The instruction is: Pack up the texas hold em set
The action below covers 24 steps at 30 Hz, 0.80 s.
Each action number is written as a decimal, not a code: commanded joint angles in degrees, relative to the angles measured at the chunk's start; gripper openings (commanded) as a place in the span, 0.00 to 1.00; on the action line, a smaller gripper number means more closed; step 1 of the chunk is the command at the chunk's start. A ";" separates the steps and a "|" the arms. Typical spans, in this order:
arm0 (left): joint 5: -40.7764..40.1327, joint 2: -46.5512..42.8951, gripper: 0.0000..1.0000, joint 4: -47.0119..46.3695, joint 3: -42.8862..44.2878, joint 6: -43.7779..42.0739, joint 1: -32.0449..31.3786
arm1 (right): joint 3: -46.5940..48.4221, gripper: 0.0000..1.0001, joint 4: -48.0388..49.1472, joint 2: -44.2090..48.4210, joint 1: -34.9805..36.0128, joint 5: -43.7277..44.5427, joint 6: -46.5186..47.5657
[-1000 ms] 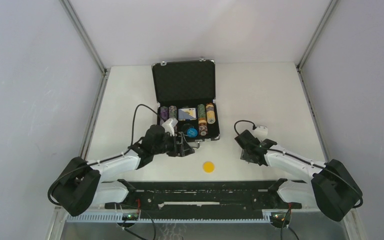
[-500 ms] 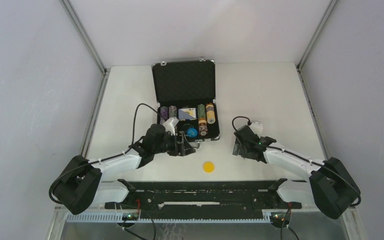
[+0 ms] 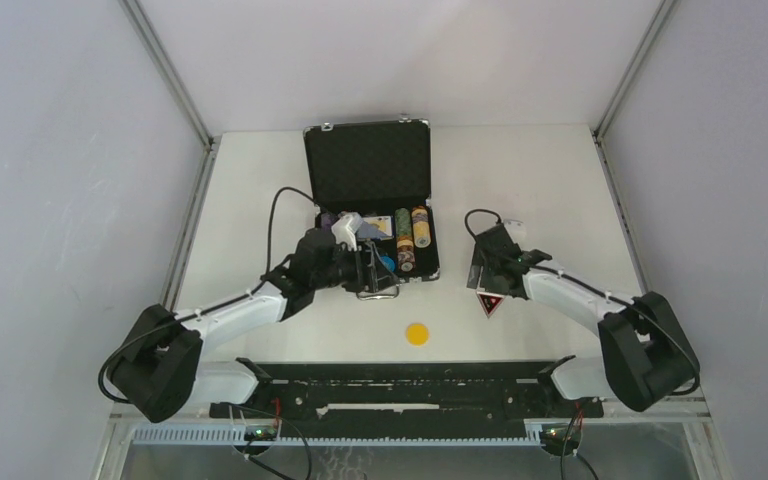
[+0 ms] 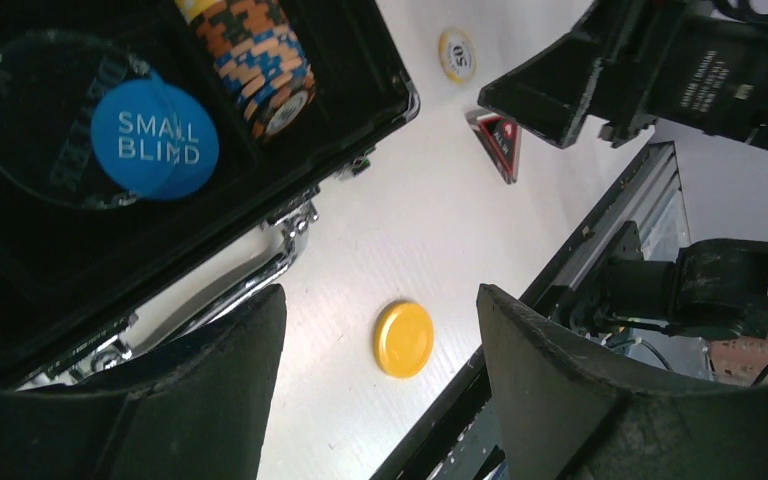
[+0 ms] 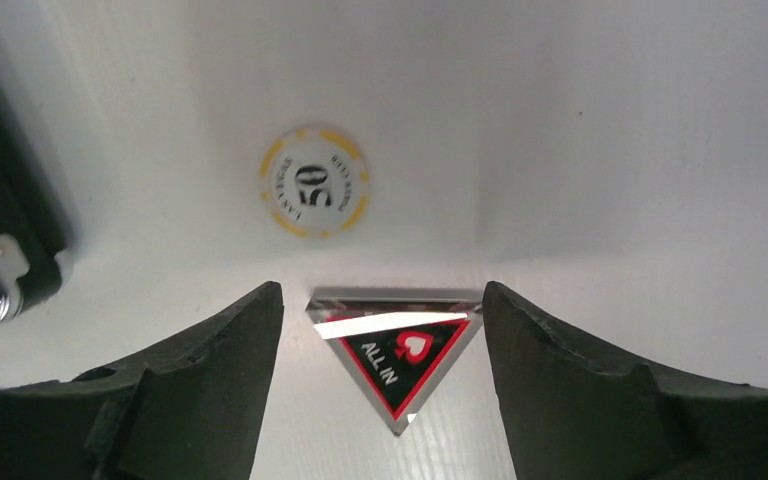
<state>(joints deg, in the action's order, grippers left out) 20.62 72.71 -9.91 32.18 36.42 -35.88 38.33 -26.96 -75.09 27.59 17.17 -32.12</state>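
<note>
The black briefcase (image 3: 369,167) lies open, with chip stacks (image 3: 411,232) and a card deck inside. My left gripper (image 3: 378,272) hovers open and empty over its front edge. In its view are the blue "small blind" button (image 4: 155,138), a chip stack (image 4: 256,55) and the yellow button (image 4: 404,338) on the table. My right gripper (image 3: 480,273) stands open right of the case. The red-black triangle token (image 5: 402,357) lies flat on the table between its fingers, untouched, with a white-yellow chip (image 5: 314,181) beyond it.
The yellow button (image 3: 418,333) lies alone near the front rail (image 3: 400,380). The triangle token (image 3: 489,303) rests just right of the case's front corner. The case's metal handle (image 4: 270,262) juts toward me. Grey walls enclose the white table.
My right gripper has opened wide and shifted back, away from the front rail, leaving the triangle token lying on the table. My left gripper has moved up over the case's front edge.
</note>
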 commanded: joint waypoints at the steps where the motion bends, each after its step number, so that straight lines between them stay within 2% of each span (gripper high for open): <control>1: -0.96 1.77 0.75 0.29 4.93 -1.88 -0.24 | 2.60 0.77 2.23 -2.13 -2.54 1.54 0.38; 3: -0.94 2.79 0.75 0.18 5.71 -1.74 -0.24 | 2.66 0.70 4.05 -1.70 -3.43 1.27 0.33; 6: -0.68 3.98 0.75 -0.14 6.62 -1.54 -0.24 | 3.56 0.47 6.66 -2.57 -5.99 -1.14 0.82; 9: -0.50 4.53 0.74 0.04 7.36 -1.74 -0.17 | 6.18 0.31 7.01 -5.80 -7.11 -1.59 2.06; 12: -0.81 4.73 0.74 0.33 7.72 -2.05 0.00 | 8.21 0.01 7.73 -9.64 -7.13 -2.79 2.78; 16: -1.00 4.57 0.75 0.63 7.54 -2.30 0.56 | 10.07 0.00 8.73 -13.44 -6.51 -5.17 3.30; 24: -1.24 4.04 0.74 1.06 6.70 -2.67 1.16 | 9.90 0.00 8.09 -16.31 -3.51 -4.52 2.05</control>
<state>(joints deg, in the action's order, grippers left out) 19.66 77.47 -8.29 36.88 35.40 -35.14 47.20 -19.44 -90.45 22.39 12.56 -29.85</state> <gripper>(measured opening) 0.745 0.006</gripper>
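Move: The white-and-yellow 50 chip lies flat on the table about 5 cm ahead of the right hand, some 2 cm to its left and 3 cm lower. The red-and-black All In triangle is roughly 2 cm back and 1 cm right of that hand; the yellow disc is about 10 cm back and 17 cm left, both on the table. From the left hand, the chip lies some 20 cm right, 4 cm ahead and 10 cm below. Forward about 6 cm goes the right hand, off the All In triangle to the 50 chip, its fingers closing from wide open to fully shut with nothing between them. It bears slightly right first, then curves back left and sinks nearly 2 cm, bringing the shut tips down over the chip's far part. The open left hand shifts some 2 cm forward by the case. ##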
